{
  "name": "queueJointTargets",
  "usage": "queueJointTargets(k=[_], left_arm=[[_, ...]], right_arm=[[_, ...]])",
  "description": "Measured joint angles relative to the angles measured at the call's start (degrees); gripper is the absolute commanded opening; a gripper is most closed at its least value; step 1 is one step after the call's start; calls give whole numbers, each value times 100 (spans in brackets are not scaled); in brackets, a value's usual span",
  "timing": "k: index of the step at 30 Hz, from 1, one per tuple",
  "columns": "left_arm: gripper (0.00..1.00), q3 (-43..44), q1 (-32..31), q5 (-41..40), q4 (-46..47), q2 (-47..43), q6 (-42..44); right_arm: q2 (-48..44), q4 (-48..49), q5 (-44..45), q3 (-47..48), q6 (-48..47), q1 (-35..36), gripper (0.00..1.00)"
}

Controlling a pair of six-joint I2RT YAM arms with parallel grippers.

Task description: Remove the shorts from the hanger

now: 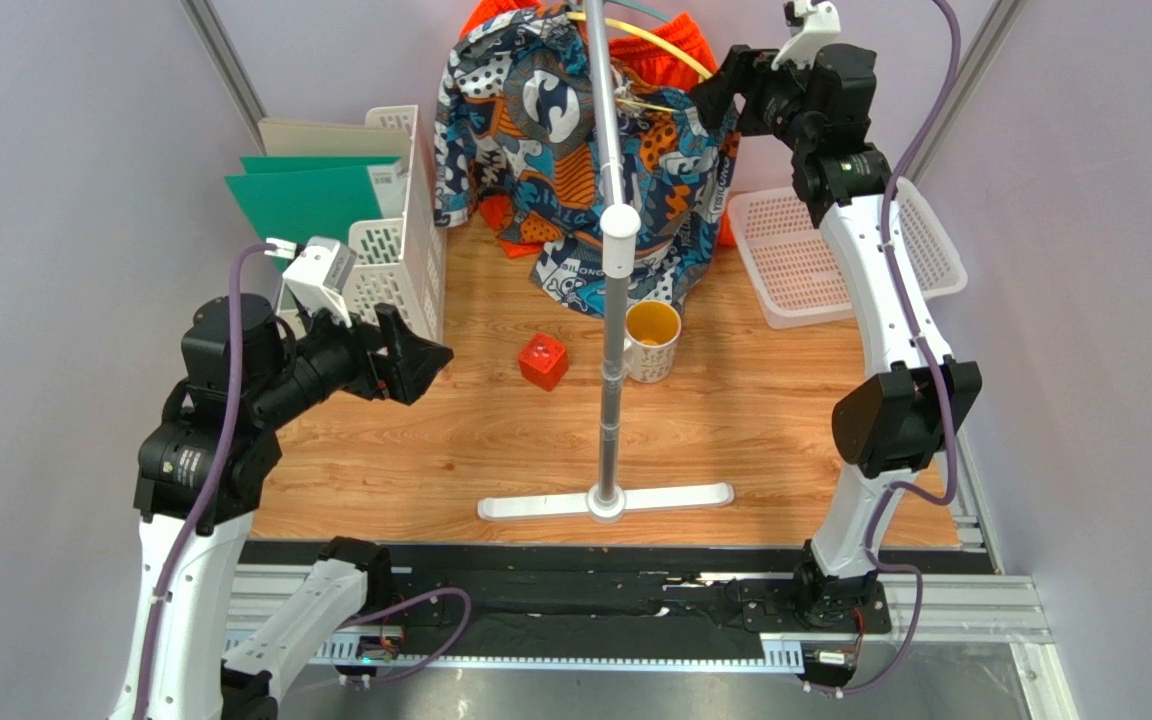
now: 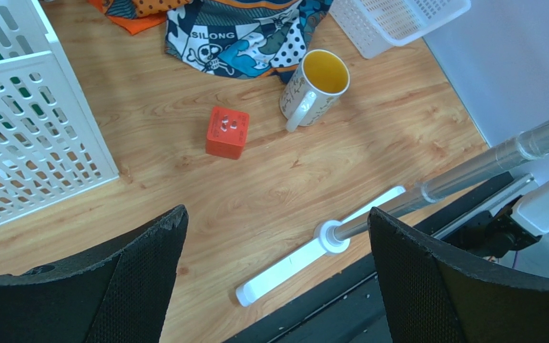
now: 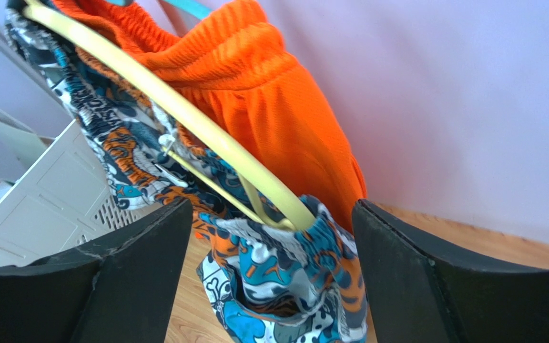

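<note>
The printed blue, white, black and orange shorts (image 1: 582, 165) hang on a yellow hanger (image 3: 184, 114) from the stand's top, their hem trailing on the table. Behind them hang the plain orange shorts (image 3: 270, 107). My right gripper (image 3: 270, 214) is raised at the hanger's right end. It is open, and the printed shorts' bunched waistband (image 3: 284, 271) and the hanger's tip lie between its fingers without visible contact. Raised at the left, my left gripper (image 2: 277, 214) stands open and holds nothing. It points toward the stand's foot, well away from the shorts.
The stand's pole (image 1: 608, 225) rises mid-table from a white foot bar (image 1: 605, 503). A yellow-lined mug (image 1: 653, 342) and a red cube (image 1: 543, 362) sit beside it. A white file rack (image 1: 394, 225) with green folders stands left. A white basket (image 1: 838, 255) lies right.
</note>
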Motion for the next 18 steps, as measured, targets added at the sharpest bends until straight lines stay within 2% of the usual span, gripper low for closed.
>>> queueJointTargets(k=[9,12,16,18], left_arm=[[98,7,-111,-186,-44,149,216],[98,9,-118,-212,-44,181,236],[98,81,-173,-236,-74,229,269],[98,116,-188,-236,-76,249,291]], right_arm=[[291,170,-269,4,-175,0,78],[343,173,-341,20,-186,0,72],[444,254,-546,74,-240,0,55],[492,319,-695,74,-284,-7,51]])
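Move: The right-hand waistband corner of the patterned shorts, at the yellow hanger's end, lies about 4 cm ahead of my right hand, 3 cm left and 4 cm below. The orange shorts hang behind it, some 10 cm ahead of the hand and 10 cm left. The mug is roughly 21 cm back, 8 cm left and 36 cm down, the white basket 10 cm back and 23 cm right. From my left hand that corner is about 38 cm ahead, 36 cm right, near level. I bring my right hand down onto the right end of the yellow hanger, sinking about 3 cm while easing some 2 cm forward and 2 cm left, so the waistband corner of the patterned shorts comes between my fingers. The hand yaws a little counter-clockwise, and late on the fingers close from nearly wide to just over half open, the outer finger coming up against the cloth. ##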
